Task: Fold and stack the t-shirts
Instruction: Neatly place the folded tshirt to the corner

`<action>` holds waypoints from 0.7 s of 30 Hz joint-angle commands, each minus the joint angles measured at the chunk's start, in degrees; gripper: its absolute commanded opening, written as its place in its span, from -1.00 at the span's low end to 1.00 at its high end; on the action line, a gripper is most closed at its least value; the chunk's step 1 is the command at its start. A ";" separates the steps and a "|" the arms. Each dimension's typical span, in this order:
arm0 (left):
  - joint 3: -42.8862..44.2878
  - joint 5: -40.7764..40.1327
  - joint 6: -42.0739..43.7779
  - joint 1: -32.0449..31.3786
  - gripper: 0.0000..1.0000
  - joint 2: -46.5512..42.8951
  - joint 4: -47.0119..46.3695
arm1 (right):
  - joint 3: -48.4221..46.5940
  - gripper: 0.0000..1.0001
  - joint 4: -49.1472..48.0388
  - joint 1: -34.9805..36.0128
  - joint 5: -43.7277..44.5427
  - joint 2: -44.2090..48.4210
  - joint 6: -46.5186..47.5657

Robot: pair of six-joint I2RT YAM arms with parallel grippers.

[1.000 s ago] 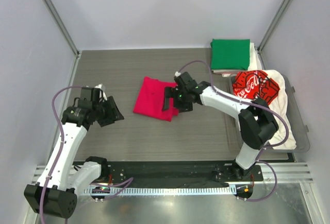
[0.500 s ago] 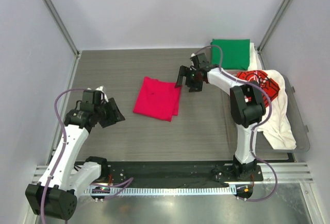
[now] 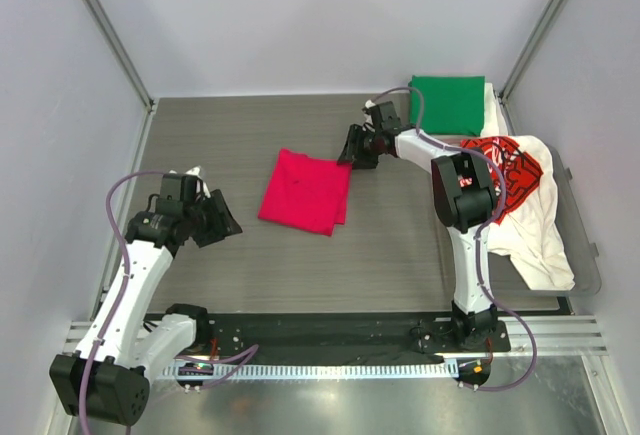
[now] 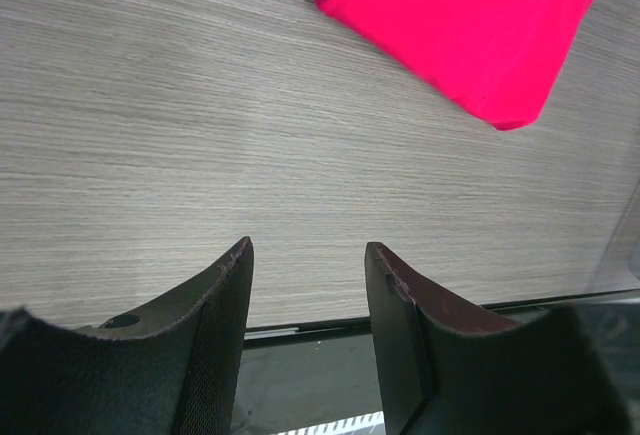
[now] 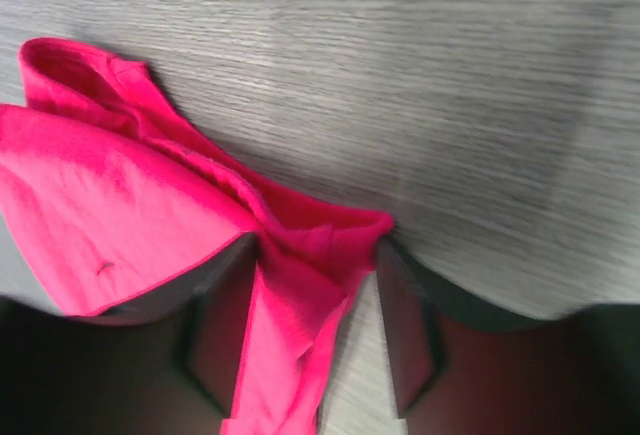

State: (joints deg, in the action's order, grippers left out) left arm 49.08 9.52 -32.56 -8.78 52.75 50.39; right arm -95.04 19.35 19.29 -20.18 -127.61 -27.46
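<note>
The magenta-red t-shirt (image 3: 305, 190) lies folded in the middle of the table, also seen in the left wrist view (image 4: 470, 25). My right gripper (image 3: 353, 152) is down at its far right corner. In the right wrist view the bunched corner of the shirt (image 5: 300, 255) sits between the two fingers of this gripper (image 5: 315, 265), with a strip of table showing beside the right finger (image 5: 405, 325). My left gripper (image 3: 222, 217) hovers left of the shirt, open and empty (image 4: 308, 250). The green t-shirt (image 3: 447, 105) lies folded at the back right. The white graphic t-shirt (image 3: 505, 170) lies crumpled at the right.
The white shirt rests in a clear tray (image 3: 590, 255) along the right edge. A pale cloth (image 3: 490, 105) shows under the green one. Grey walls and metal posts close in the table on three sides. The arm bases stand on the black rail (image 3: 330, 330) in front.
My right gripper has moved off the shirt's near right edge to its far right corner, and its jaws have narrowed round the cloth there. The left arm has barely moved.
</note>
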 commanded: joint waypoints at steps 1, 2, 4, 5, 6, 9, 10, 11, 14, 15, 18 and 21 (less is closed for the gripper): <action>-0.04 -0.55 0.04 -0.01 -0.01 -0.02 -1.61 | 3.81 0.04 -1.51 0.31 -1.43 -1.50 -0.75; -0.04 -0.55 0.04 -0.10 -0.01 0.07 -1.61 | 5.64 -0.01 -3.34 0.31 -2.13 -0.89 -1.01; -0.04 -0.64 0.04 -0.10 -0.01 -0.19 -1.61 | 6.97 -0.21 -4.85 0.31 -4.41 -0.45 -1.63; -0.04 -0.73 -0.05 -0.01 -0.01 -0.28 -1.61 | 8.20 -0.27 -6.16 0.31 -5.12 0.08 -1.80; -0.12 -0.73 -0.05 -0.10 -0.01 -0.28 -1.61 | 8.73 -0.43 -6.78 0.22 -5.65 0.34 -1.98; -0.12 -0.91 -0.14 -0.10 -0.02 -0.63 -1.61 | 10.58 -0.92 -8.80 0.31 -8.29 1.66 -2.24; -0.12 -0.91 -0.14 -0.10 -0.02 -0.81 -1.70 | 10.84 -0.98 -8.98 0.31 -8.99 2.10 -2.24; 0.05 -1.17 -0.05 -0.10 -0.02 -0.90 -1.53 | 10.76 -0.97 -8.90 0.31 -9.26 2.54 -2.16; 2.07 -0.91 1.43 -0.10 -0.03 -1.42 -0.03 | 9.18 -0.98 -6.27 0.05 -9.09 5.17 0.21; 3.20 -1.60 1.44 -0.10 -0.03 -1.77 0.32 | 8.13 -0.98 -4.34 -0.04 -8.30 6.75 1.61; 2.08 -2.31 1.70 -0.10 -0.02 -4.14 -2.73 | 2.42 -0.98 5.49 -0.21 -2.07 9.30 7.50; -0.04 -3.97 1.70 -0.01 -0.03 -6.08 -5.65 | -2.42 -0.97 12.71 -0.83 3.47 11.24 11.98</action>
State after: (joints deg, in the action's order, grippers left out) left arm 49.54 7.64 -32.27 -8.78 48.80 49.25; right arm -91.31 23.40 19.03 -23.40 -123.70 -22.57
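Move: The right hand is half open around the far right corner of the folded red t-shirt, which lies about 1 cm back, 1 cm to the left and just below. The t-shirt's middle is roughly 7 cm back and 9 cm to the left of this hand, 2 cm lower. The green stack stands some 13 cm ahead and 24 cm to the right. From the left hand the t-shirt's middle is about 14 cm ahead, 15 cm to the right and 13 cm below. Back and slightly left goes the right hand, sinking about 1 cm as its fingers close and pinch the far right corner of the folded red t-shirt. Keeping that corner, it draws back until it is some 3 cm nearer the base, then swings about 2 cm right and starts to rise; the wrist rolls a little and comes back. ##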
